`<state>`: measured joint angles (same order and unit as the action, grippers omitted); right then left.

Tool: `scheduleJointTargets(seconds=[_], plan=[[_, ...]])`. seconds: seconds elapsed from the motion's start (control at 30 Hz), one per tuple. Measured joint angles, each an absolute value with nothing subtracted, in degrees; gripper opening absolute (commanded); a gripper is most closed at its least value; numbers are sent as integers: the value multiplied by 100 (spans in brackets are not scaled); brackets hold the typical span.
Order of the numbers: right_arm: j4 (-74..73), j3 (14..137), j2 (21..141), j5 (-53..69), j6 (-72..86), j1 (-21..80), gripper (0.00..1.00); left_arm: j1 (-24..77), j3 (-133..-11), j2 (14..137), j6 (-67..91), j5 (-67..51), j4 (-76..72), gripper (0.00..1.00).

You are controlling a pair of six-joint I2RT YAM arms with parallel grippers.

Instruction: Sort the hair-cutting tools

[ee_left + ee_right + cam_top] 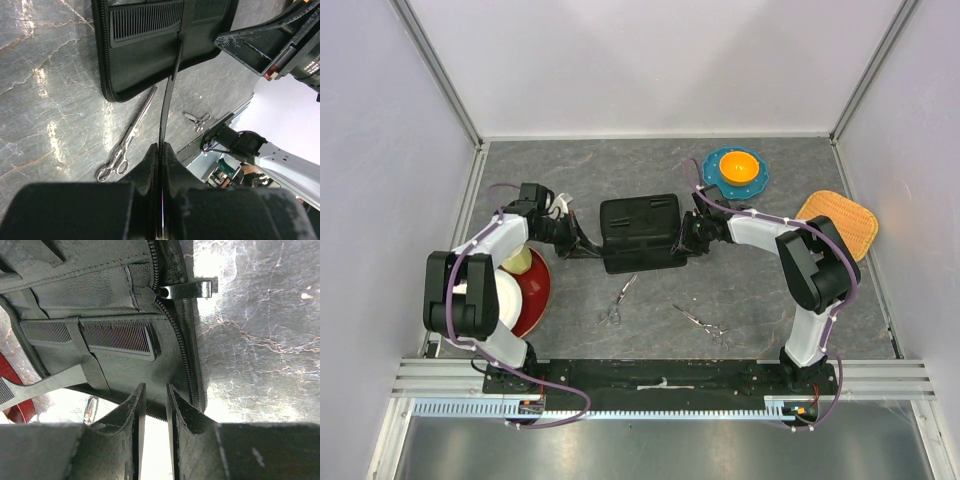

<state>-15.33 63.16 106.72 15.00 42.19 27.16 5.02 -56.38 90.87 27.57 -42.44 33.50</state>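
A black case (640,225) lies open mid-table, with one black comb (145,20) tucked under its strap. My left gripper (161,146) is shut on a second black comb (167,95), seen edge-on, whose far end reaches the case's strap. That gripper (578,243) sits at the case's left side. My right gripper (690,240) is at the case's right edge. Its jaws (154,390) stand slightly apart against the zipper edge, with nothing between them. The stored comb (117,337) shows just beyond. Two silver scissors (618,300) (702,322) lie on the table in front of the case.
A red bowl (538,290) holding a white item sits under the left arm. A blue plate with an orange bowl (735,170) stands at the back right, and an orange woven mat (840,222) lies at the right edge. The case's zipper pull (187,288) sticks out.
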Motion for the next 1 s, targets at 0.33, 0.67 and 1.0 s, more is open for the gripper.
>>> scheduleJointTargets(seconds=[0.33,0.67,1.0], plan=[[-1531,6329,10696,1538,4222,2707,31,604,-5459,9657,2751,-4372,2976,2],[-1575,6388,10698,1509,4217,2716,30,827,-5487,10322,2777,-4405,2663,5],[-1640,6573,10768,1288,4215,2770,32,1210,-6143,10932,2910,-4368,2685,3]])
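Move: The left hand holds a comb by one end, its free end already at the case's centre strap, which lies about 10 cm to this hand's right, 2 cm ahead and 8 cm below. The stowed comb lies in the same half, about 5 cm ahead, 10 cm right and 8 cm down; the nearer scissors are roughly 8 cm back, 4 cm right and 9 cm below. From the right hand the strap is about 9 cm left, 2 cm back and 1 cm below. Lower the left gripper about 6 cm to lay the held comb down against the case's near half, then feed it some 4 cm to the right so its free end slides on under the strap, tipping the fingers only slightly. Keep the fingers shut on the comb. Meanwhile leave the right fingertips resting on the case's near right corner, easing forward barely a centimetre at the end. ##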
